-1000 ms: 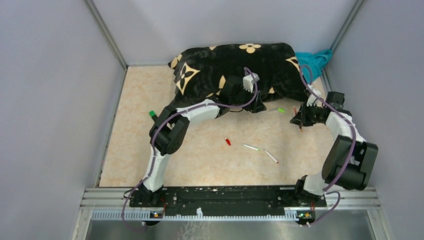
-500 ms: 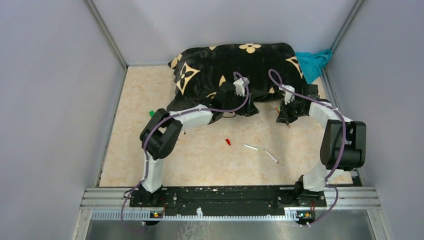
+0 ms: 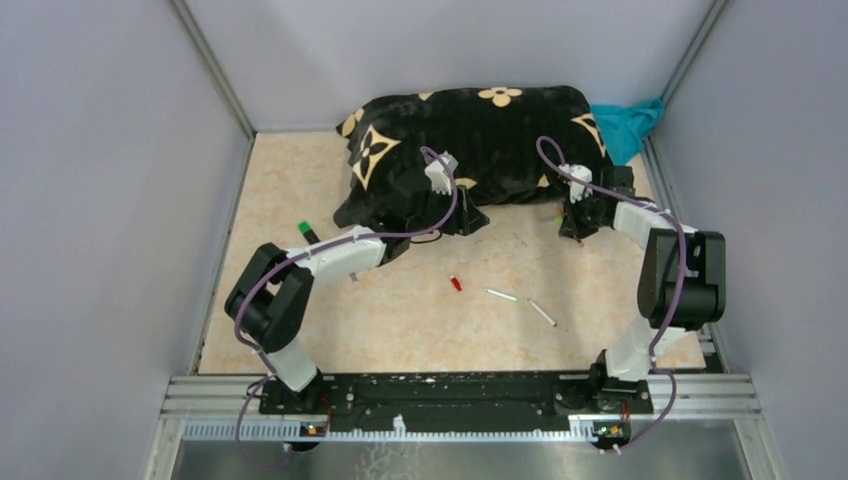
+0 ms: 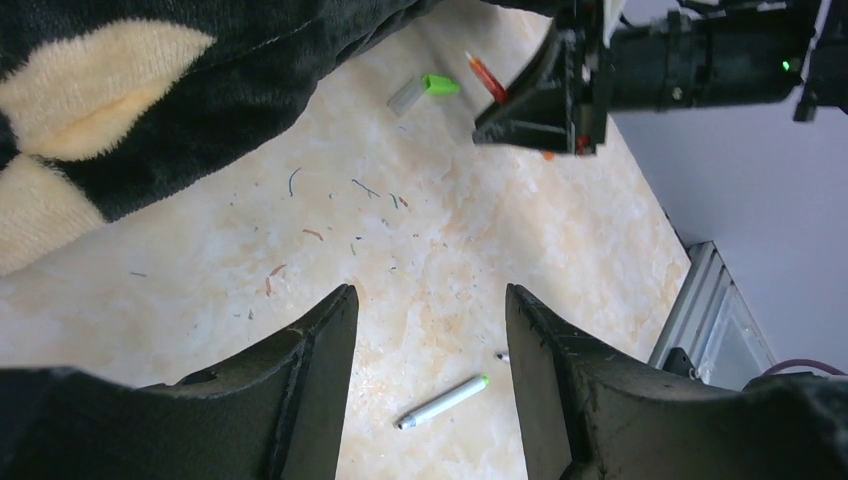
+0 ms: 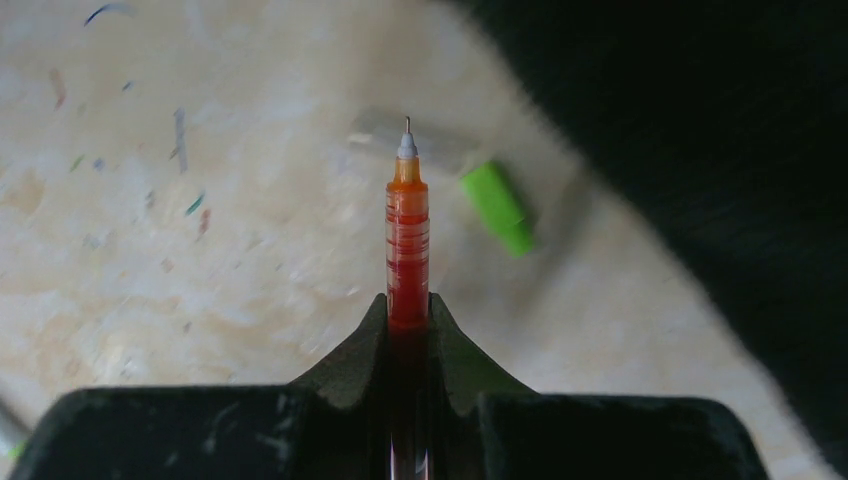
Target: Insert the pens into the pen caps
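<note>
My right gripper (image 5: 407, 305) is shut on a red pen (image 5: 407, 235) whose fine tip points out over the table. A green pen cap (image 5: 497, 208) lies just right of that tip, beside the blanket's edge. In the top view the right gripper (image 3: 572, 222) sits at the blanket's front right. My left gripper (image 4: 430, 295) is open and holds nothing; it hovers at the blanket's front edge (image 3: 475, 220). Through its fingers I see a white pen with a green end (image 4: 442, 401). A red cap (image 3: 456, 283) and two white pens (image 3: 500, 294) (image 3: 541, 312) lie mid-table.
A black blanket with cream flowers (image 3: 470, 135) fills the back of the table. A black marker with a green end (image 3: 305, 230) lies at the left. A teal cloth (image 3: 628, 120) sits in the back right corner. Grey walls close in three sides.
The left arm has swung left, taking its open gripper leftward along the blanket's edge. The right gripper moved left and toward the blanket, still holding the red pen.
</note>
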You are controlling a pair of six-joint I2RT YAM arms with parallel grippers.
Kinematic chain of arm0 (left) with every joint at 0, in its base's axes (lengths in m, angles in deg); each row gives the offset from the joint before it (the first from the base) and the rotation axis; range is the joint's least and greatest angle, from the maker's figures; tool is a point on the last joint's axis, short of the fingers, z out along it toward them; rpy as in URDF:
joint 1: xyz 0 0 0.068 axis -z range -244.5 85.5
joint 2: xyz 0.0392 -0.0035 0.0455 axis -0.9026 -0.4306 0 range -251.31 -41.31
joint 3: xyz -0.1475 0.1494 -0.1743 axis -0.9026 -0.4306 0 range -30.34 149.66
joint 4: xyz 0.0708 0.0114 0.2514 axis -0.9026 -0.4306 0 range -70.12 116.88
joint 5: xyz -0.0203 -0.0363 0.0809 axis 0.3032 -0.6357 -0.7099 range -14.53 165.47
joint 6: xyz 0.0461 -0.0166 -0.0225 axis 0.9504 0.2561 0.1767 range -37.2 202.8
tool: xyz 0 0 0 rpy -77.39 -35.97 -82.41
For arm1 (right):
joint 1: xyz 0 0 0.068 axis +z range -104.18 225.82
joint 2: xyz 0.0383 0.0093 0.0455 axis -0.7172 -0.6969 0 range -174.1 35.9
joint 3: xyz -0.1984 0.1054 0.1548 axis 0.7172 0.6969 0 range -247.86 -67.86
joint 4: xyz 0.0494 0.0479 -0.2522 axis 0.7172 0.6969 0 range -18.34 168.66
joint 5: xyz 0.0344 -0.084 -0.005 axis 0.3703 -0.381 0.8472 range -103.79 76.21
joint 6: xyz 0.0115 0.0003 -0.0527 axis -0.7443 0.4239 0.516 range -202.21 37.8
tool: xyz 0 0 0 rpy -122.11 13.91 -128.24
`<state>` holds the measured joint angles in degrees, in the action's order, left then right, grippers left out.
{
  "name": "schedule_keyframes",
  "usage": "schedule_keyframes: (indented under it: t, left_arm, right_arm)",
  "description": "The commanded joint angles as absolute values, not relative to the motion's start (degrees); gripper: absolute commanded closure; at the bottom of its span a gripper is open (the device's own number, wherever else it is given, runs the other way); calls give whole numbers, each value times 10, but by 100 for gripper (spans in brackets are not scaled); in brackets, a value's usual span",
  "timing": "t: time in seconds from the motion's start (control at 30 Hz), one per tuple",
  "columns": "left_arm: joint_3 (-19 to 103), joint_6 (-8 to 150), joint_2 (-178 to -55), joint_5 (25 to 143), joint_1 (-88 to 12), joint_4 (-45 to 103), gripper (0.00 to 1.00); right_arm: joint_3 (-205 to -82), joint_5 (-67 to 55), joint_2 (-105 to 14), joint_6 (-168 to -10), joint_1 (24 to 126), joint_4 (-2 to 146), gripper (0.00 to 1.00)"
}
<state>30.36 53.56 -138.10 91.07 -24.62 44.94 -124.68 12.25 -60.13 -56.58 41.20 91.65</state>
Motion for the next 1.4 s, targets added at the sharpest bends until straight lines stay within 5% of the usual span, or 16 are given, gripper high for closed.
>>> schedule_keyframes:
  t: [0.0,1.37]
  left_arm:
    - [308,526,-1374,904,-246,439,38]
    - [261,510,-1329,895,-247,423,38]
  right_arm:
    - [-1315,60,-656,-588,413,845,100]
    - [-1343,195,-715,-546,475,887,100]
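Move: Ahead of the right hand, which already grips the red pen, lies the green cap, about 7 cm farther out, 2 cm left and 4 cm below; the clear cap is some 8 cm ahead and 5 cm left. The pillow's middle is roughly 22 cm ahead and 20 cm left, and the green-tipped pen about 10 cm back and 16 cm left. From the left hand, the green cap is around 9 cm ahead, 19 cm right and 17 cm below. Reaching quickly forward about 7 cm and slightly right, the right hand keeps low and shut on the red pen, then sweeps some 5 cm left beside the pillow's near edge. Its fingertips meet the green cap and push it along, while the wrist turns about 10 degrees counter-clockwise during the sweep. The open, empty left hand drifts back and left about 2 cm. ##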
